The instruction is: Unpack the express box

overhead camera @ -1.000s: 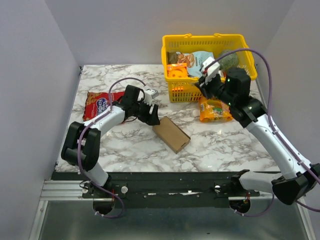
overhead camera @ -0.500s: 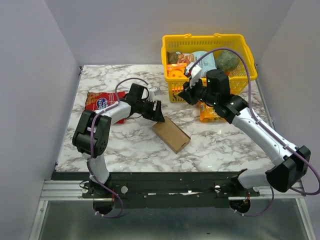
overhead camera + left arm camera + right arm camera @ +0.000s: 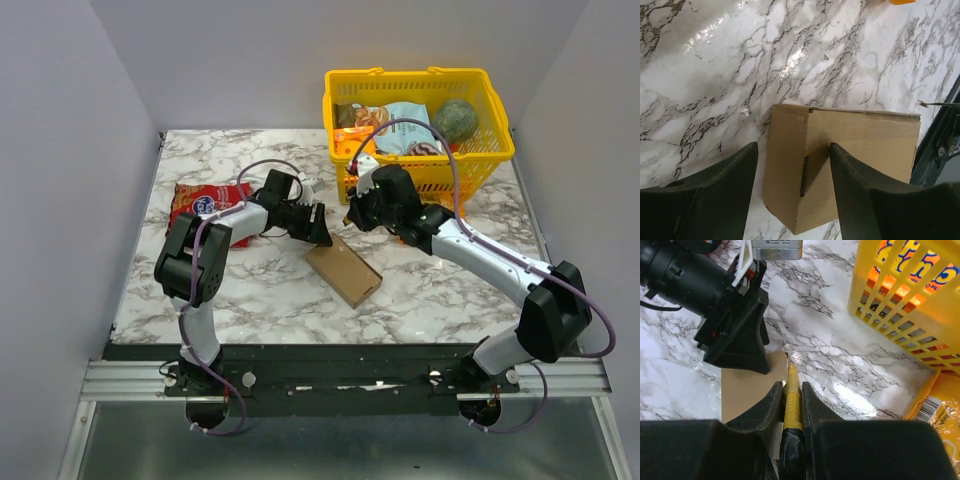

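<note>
The express box (image 3: 343, 268), a flat brown cardboard mailer, lies closed on the marble table (image 3: 460, 290) near the middle. My left gripper (image 3: 318, 232) is open, low over the box's far left corner. In the left wrist view its fingers (image 3: 715, 200) straddle that corner of the box (image 3: 850, 150), with a gap on the left side. My right gripper (image 3: 352, 215) is shut on a yellow ribbed tool (image 3: 792, 375) with black tape at its base. The tool's tip is still in the air, just short of the box's far corner, right beside the left gripper.
A yellow plastic basket (image 3: 415, 75) with several snack items stands at the back right, and its wall (image 3: 900, 295) is close to the right wrist. A red snack bag (image 3: 195, 205) lies at the left. An orange bag (image 3: 940, 410) lies by the basket.
The right arm has swung left from the basket down toward the box's far corner, carrying the yellow tool. The left gripper has shifted slightly toward the box and narrowed a little.
</note>
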Tool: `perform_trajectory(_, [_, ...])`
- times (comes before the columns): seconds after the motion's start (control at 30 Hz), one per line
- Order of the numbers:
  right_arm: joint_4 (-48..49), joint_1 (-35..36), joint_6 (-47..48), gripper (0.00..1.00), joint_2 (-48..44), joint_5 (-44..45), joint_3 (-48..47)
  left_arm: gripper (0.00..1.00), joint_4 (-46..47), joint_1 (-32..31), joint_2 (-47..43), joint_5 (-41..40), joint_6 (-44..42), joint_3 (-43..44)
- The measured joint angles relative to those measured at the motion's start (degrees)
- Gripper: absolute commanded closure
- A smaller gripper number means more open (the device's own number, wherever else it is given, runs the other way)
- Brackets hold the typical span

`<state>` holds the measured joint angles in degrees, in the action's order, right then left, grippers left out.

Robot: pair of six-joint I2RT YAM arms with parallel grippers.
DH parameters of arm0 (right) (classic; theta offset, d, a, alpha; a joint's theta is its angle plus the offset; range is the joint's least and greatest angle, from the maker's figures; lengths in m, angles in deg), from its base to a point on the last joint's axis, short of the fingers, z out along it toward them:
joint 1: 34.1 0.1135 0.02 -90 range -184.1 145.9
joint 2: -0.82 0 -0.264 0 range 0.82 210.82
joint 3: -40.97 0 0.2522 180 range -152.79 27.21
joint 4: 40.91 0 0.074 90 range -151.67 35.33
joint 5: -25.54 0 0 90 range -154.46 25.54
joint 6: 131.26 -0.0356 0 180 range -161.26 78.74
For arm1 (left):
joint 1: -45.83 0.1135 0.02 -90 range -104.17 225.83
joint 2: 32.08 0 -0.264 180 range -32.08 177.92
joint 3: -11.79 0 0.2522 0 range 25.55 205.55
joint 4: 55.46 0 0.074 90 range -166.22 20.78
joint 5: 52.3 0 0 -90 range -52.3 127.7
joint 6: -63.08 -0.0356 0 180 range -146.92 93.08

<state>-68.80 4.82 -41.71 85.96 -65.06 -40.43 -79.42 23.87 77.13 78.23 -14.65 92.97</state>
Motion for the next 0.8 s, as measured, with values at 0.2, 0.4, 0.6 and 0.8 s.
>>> perform_trajectory(0.2, [3.6,1.6,-1.7,1.0,2.6,4.3,0.7,0.35,0.4,-2.1,0.0,-0.9,0.0,0.1])
perform_trajectory(0.4, [6.1,2.5,-2.6,1.0,3.1,8.8,2.0,0.36,0.0,-2.6,0.5,-1.5,0.4,0.7])
perform_trajectory(0.6, [7.6,3.4,-2.7,1.0,2.7,10.2,5.3,0.37,-0.6,-2.6,2.1,-1.4,1.0,2.9])
perform_trajectory(0.8, [8.2,5.2,-2.6,1.0,1.3,11.5,9.3,0.38,-0.9,-2.6,2.4,-1.1,1.5,3.2])
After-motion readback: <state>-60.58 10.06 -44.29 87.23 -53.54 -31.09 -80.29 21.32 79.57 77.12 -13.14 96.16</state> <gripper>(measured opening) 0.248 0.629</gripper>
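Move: The cardboard box's middle lies about 7 cm back, 3 cm to the left and 16 cm below the right hand, which already holds the yellow knife. From the left hand, already straddling the box's far-left end, that middle is 7 cm back, 4 cm right and 3 cm down. The yellow basket's middle is some 20 cm ahead and 15 cm right of the right hand; the orange bag is roughly 5 cm ahead of that hand and 18 cm right. Keeping its grip on the knife, the right hand first edges forward a little over 1 cm while sinking, then draws back about 2.5 cm and sinks faster, roughly 5 cm lower in all and turned slightly clockwise, bringing the blade tip close over the box's right-hand long edge near its far end. Meanwhile the left hand stays low with its fingers astride the far-left end and shifts about 2 cm right, pushing the box along towards the knife. ##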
